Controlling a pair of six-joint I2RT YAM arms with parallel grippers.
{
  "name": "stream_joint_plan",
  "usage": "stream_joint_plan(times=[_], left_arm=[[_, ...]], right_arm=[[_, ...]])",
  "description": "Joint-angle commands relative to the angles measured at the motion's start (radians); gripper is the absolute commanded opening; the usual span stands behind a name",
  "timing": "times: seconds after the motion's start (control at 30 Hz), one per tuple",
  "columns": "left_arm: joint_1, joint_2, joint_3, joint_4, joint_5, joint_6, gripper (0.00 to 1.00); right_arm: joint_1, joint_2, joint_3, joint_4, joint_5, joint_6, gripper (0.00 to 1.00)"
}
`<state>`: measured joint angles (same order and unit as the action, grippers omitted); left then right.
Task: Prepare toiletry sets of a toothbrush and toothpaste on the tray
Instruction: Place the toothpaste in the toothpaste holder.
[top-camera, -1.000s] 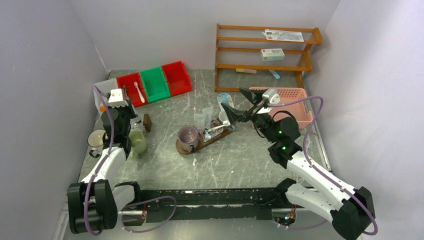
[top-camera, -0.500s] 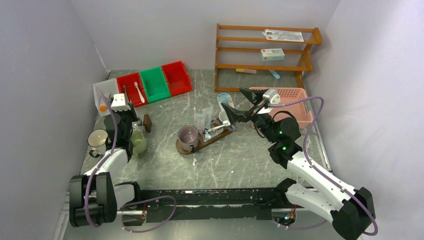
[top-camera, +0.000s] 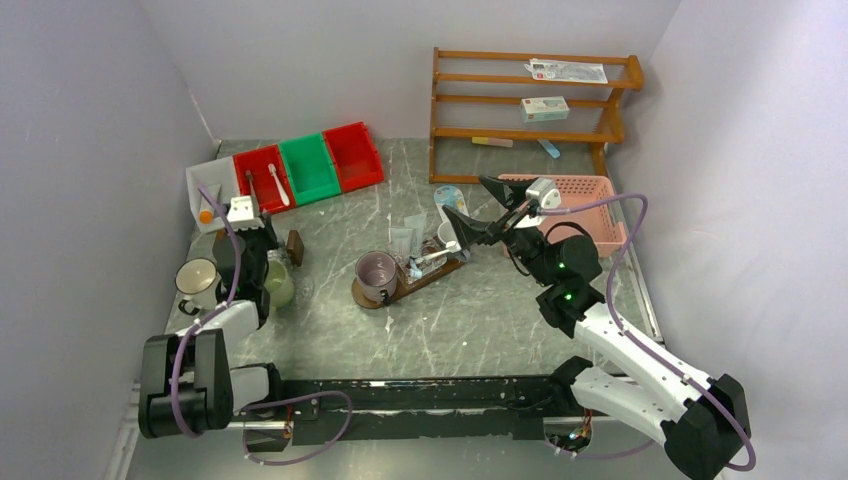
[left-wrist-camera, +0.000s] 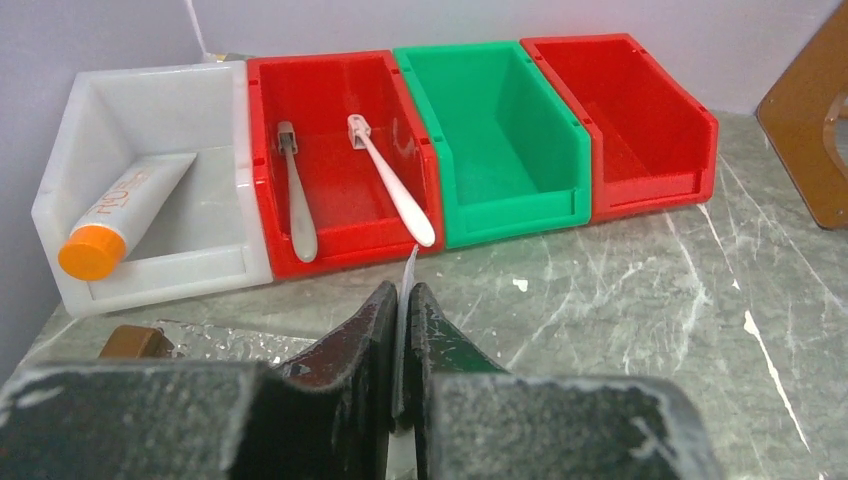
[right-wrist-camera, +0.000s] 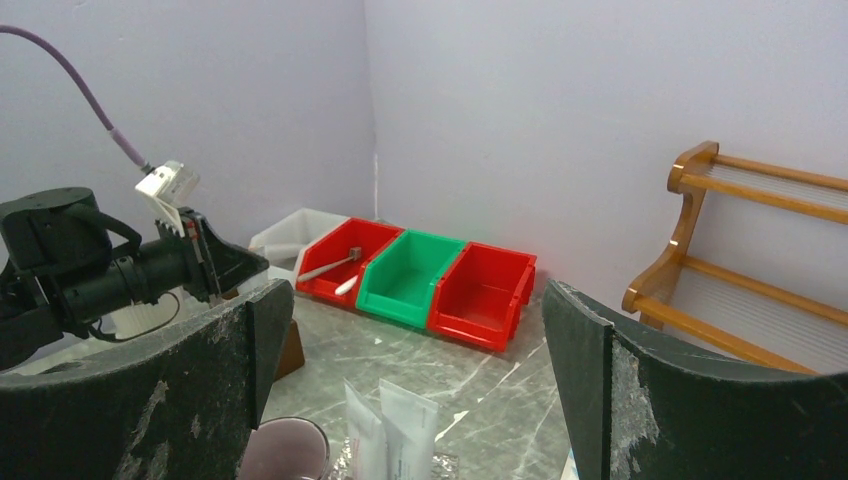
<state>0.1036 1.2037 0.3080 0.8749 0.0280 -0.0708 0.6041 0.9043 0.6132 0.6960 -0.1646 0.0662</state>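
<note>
The dark tray (top-camera: 420, 281) lies mid-table with a purple mug (top-camera: 377, 272), two upright white tubes (top-camera: 404, 240) and a white toothbrush (top-camera: 432, 257) on it. My right gripper (top-camera: 463, 194) hangs open above the tray's right end, with the tubes (right-wrist-camera: 395, 425) and the mug (right-wrist-camera: 285, 452) below its spread fingers (right-wrist-camera: 230, 340). At the left, my left gripper (top-camera: 267, 258) stands over a pale green mug (top-camera: 278, 287). In the left wrist view it (left-wrist-camera: 402, 295) is shut on the thin flat end of a white tube (left-wrist-camera: 410, 264); the rest of that tube is hidden.
A white mug (top-camera: 196, 275) and a small brown block (top-camera: 294, 245) sit near the left arm. White (top-camera: 208, 180), red (top-camera: 258, 168), green (top-camera: 310, 166) and red (top-camera: 354, 153) bins line the back left; two toothbrushes (left-wrist-camera: 395, 185) lie in the first red one. A wooden rack (top-camera: 530, 100) and pink basket (top-camera: 585, 205) stand back right.
The left wrist has come nearer and lower over the green mug, still gripping the white tube. The right arm has not moved.
</note>
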Motion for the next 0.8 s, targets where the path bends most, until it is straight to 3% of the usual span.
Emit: stream_joint_plan(times=[0.0,0.1,0.23,0.33,0.5,0.77], left_arm=[[0.011,0.02,-0.018,0.126,-0.008,-0.011,0.17],[0.01,0.01,-0.014,0.098,-0.013,-0.002,0.24],[0.01,-0.011,-0.004,0.049,0.004,-0.004,0.44],[0.01,-0.036,-0.001,0.028,-0.009,-0.008,0.53],[0.01,-0.111,0.053,-0.101,-0.026,-0.005,0.63],[0.012,-0.158,0.264,-0.495,-0.027,-0.047,0.7]], right_arm=[[0.001,-0.016,-0.014,0.038,0.002,-0.014,1.0],[0.001,-0.021,-0.016,0.04,0.003,-0.017,1.0],[0.002,-0.024,-0.018,0.043,0.004,-0.016,1.0],[0.001,-0.026,-0.017,0.042,0.005,-0.016,1.0],[0.001,-0.034,-0.018,0.036,0.01,-0.021,1.0],[0.005,-0.044,-0.023,0.04,0.018,-0.02,1.0]])
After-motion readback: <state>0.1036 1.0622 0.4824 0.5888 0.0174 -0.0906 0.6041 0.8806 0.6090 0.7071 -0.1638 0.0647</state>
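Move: My left hand still has the toothpaste tube between its fingers, its lower end already down in the toothpaste holder, whose middle lies about 3 cm to the left and some 6 cm below. The green mug stands about 9 cm back, straight behind. The orange-capped tube lies roughly 11 cm ahead and 15 cm left, and the red toothbrush bin about 16 cm ahead, 4 cm left. From my right hand the holder is some 13 cm ahead, 45 cm left and 28 cm below. Keeping my left hand in place over the holder, I spread its fingers from nearly shut to about two-thirds open, letting go of the toothpaste. Then, fingers still spreading, I raise it straight up, slowly at first and then faster, about 6 cm, away from the holder, still pointing forward. ##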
